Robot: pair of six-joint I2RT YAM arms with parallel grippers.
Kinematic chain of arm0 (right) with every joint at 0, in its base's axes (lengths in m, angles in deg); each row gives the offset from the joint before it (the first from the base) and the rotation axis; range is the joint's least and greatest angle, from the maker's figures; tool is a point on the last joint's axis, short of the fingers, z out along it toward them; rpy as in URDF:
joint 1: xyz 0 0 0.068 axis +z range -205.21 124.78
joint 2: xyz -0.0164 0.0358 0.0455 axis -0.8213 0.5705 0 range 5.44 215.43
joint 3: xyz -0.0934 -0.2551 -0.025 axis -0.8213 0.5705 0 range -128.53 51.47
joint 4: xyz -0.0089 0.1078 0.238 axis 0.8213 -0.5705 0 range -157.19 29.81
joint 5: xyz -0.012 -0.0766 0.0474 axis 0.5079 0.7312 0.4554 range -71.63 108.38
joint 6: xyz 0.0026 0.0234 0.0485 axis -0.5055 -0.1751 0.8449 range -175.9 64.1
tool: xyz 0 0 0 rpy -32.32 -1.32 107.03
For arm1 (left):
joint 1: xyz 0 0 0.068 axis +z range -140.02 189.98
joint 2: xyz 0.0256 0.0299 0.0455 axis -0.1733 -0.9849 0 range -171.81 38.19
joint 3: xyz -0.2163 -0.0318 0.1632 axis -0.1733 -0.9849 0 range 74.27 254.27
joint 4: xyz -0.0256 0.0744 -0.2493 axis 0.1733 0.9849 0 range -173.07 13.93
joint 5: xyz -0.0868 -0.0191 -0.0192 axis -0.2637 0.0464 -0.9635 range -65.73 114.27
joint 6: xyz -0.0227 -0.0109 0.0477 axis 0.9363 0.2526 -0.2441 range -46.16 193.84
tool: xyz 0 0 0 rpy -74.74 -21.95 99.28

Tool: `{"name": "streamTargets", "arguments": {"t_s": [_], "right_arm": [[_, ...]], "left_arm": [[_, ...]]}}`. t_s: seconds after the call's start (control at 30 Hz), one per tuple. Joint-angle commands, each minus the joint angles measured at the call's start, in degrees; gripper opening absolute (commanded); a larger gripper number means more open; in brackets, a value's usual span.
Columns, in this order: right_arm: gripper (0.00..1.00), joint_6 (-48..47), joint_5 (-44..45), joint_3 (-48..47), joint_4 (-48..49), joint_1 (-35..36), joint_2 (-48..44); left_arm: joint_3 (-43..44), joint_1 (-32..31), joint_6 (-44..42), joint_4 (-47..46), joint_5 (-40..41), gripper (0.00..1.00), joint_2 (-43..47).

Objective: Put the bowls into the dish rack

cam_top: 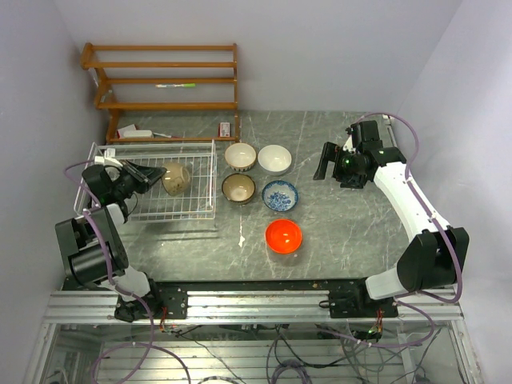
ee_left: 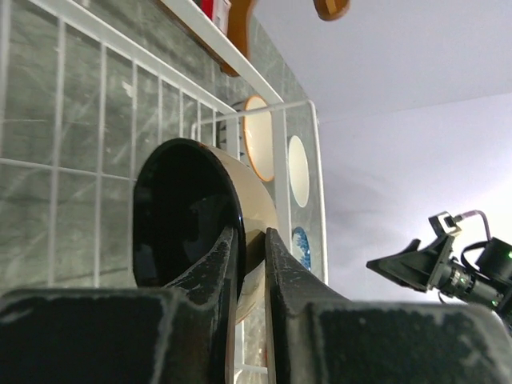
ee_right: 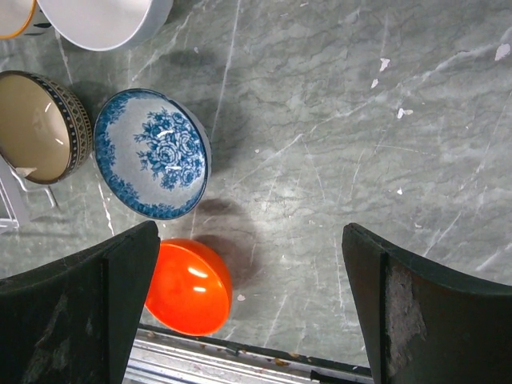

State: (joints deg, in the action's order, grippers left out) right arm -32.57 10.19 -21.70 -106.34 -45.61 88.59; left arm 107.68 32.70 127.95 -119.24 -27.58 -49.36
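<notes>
The white wire dish rack (cam_top: 152,144) stands at the left. Inside it a bowl (cam_top: 176,178), tan outside and glossy black inside (ee_left: 184,216), is tipped on its side. My left gripper (cam_top: 148,172) straddles its rim, one finger inside and one outside, closed narrowly (ee_left: 252,240). Right of the rack stand a cream bowl (cam_top: 240,156), a white bowl (cam_top: 274,158), a brown bowl (cam_top: 238,189), a blue-and-white bowl (cam_top: 280,195) and an orange-red bowl (cam_top: 283,235). My right gripper (cam_top: 322,170) hangs open and empty (ee_right: 250,232) above bare table, right of the blue bowl (ee_right: 152,152) and orange bowl (ee_right: 188,284).
A wooden slatted shelf (cam_top: 164,80) stands behind the rack against the back wall, with small items at its foot. The rack's wire wall (ee_left: 280,160) rises between the held bowl and the bowls outside. The metal rail runs along the table's near edge (cam_top: 256,300).
</notes>
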Motion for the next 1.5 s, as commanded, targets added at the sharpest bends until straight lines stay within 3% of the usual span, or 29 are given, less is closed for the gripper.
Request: {"name": "streamTargets", "arguments": {"t_s": [0.0, 0.13, 0.77, 1.07, 1.2, 1.47], "right_arm": [[0.98, 0.06, 0.50, 0.71, 1.05, -0.49, -0.36], [0.98, -0.01, 0.70, 1.37, 1.10, -0.46, -0.75], [0.98, -0.35, 0.23, 2.71, 1.25, -0.47, -1.42], [0.98, -0.21, -0.90, 3.45, 2.06, -0.51, -1.34], [0.98, -0.44, -1.22, 3.56, 2.20, -0.47, -0.95], [0.98, -0.51, -2.44, 2.79, 2.55, -0.47, 0.48]], "left_arm": [[-0.51, 2.47, -8.14, 12.68, 6.39, 0.23, -2.20], [-0.28, 3.78, -9.07, 14.05, 7.34, 0.31, -1.56], [4.59, 7.17, -12.71, 20.63, 10.23, 0.41, -2.48], [14.16, 6.76, -19.60, 39.77, 19.36, 0.61, 3.98], [18.46, 2.58, -24.32, 47.94, 26.12, 0.66, 7.33], [31.51, -15.68, -32.83, 61.95, 41.66, 0.74, 5.63]]}}
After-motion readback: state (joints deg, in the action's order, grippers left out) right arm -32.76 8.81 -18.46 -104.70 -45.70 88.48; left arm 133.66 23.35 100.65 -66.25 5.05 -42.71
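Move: The black bowl, on its side in the rack with its rim still between the left fingers, has its middle about 4 cm right of the left hand, 1 cm back and 3 cm below. The rack's middle lies some 7 cm left, 3 cm back and 8 cm lower. Out on the table the brown bowl sits roughly 22 cm right and 5 cm back, about 10 cm below. From the right hand, the black bowl is some 45 cm left, 3 cm back and 6 cm below. Left hand opens, releasing the black bowl, sweeps left about 9 cm while dipping 6, then rises back right. ##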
